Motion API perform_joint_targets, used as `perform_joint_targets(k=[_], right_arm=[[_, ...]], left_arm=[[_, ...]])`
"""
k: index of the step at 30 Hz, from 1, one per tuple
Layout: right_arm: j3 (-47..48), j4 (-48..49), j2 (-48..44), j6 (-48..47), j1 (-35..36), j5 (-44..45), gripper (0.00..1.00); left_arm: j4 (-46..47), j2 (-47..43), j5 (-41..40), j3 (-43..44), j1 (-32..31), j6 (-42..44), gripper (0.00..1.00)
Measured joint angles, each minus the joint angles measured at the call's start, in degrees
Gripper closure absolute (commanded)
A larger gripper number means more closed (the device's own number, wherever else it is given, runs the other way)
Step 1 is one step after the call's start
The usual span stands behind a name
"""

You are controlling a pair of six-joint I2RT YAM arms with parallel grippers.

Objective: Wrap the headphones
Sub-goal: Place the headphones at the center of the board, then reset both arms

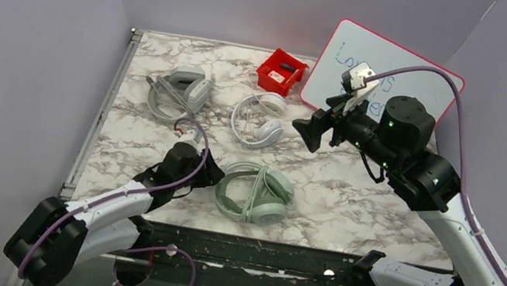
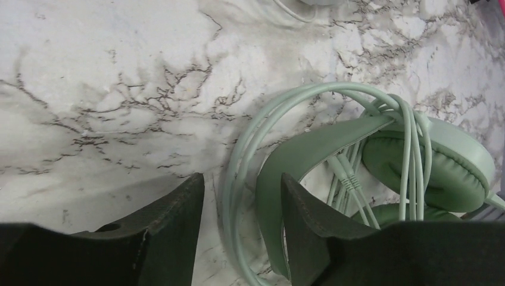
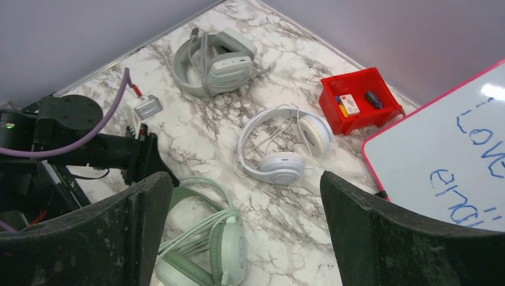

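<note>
The mint headphones (image 1: 254,193) lie flat near the table's front, their thin cable (image 2: 238,161) looped round the headband (image 2: 298,161) and over one cup (image 2: 435,167). My left gripper (image 2: 241,196) is low at their left side (image 1: 211,175). It is open, with the cable loops and the edge of the headband lying in the gap between its fingers. The white headphones (image 1: 259,118) and a grey-green pair (image 1: 179,92) lie further back. My right gripper (image 1: 307,133) hangs high over the table, wide open and holding nothing (image 3: 244,185).
A red bin (image 1: 269,79) with small items stands at the back. Beside it a pink-edged whiteboard (image 1: 344,57) leans against the back wall. A metal rail (image 1: 101,116) runs along the table's left edge. Grey walls close in three sides.
</note>
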Motion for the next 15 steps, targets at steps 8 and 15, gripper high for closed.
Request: perform_joint_targets(k=[8,15], right_arm=[[1.2,-0.1,0.0,1.3,0.0,12.6,0.0],[2.4,0.0,-1.9,2.0,0.0,22.7,0.0]], left_arm=[[-16.1,-6.8,-6.5,5.2,0.0,-2.3,0.03],[-34.8,-9.2,-12.7,29.2,0.1,3.2,0.01]])
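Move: The green headphones just laid down sit beside the left hand, their middle about 10 cm to its right, 3 cm back and 2 cm lower, with the outer cable loop by its half-open fingers. At much the same height, the white headphones lie some 16 cm ahead and 8 cm right of it, the grey ones 20 cm ahead and 14 cm left. From the high right hand the green headphones are about 10 cm left, 5 cm back and 37 cm below. Leftward first, by about 3 cm, the left hand backs off the green headband, then climbs quickly some 15 cm with a little forward drift late on, fingers spreading from half to wide open and tipping up slightly. Meanwhile the right hand, still empty and wide open, swings right and a bit forward and up, away from the headphones, turning clockwise some 25 degrees. ##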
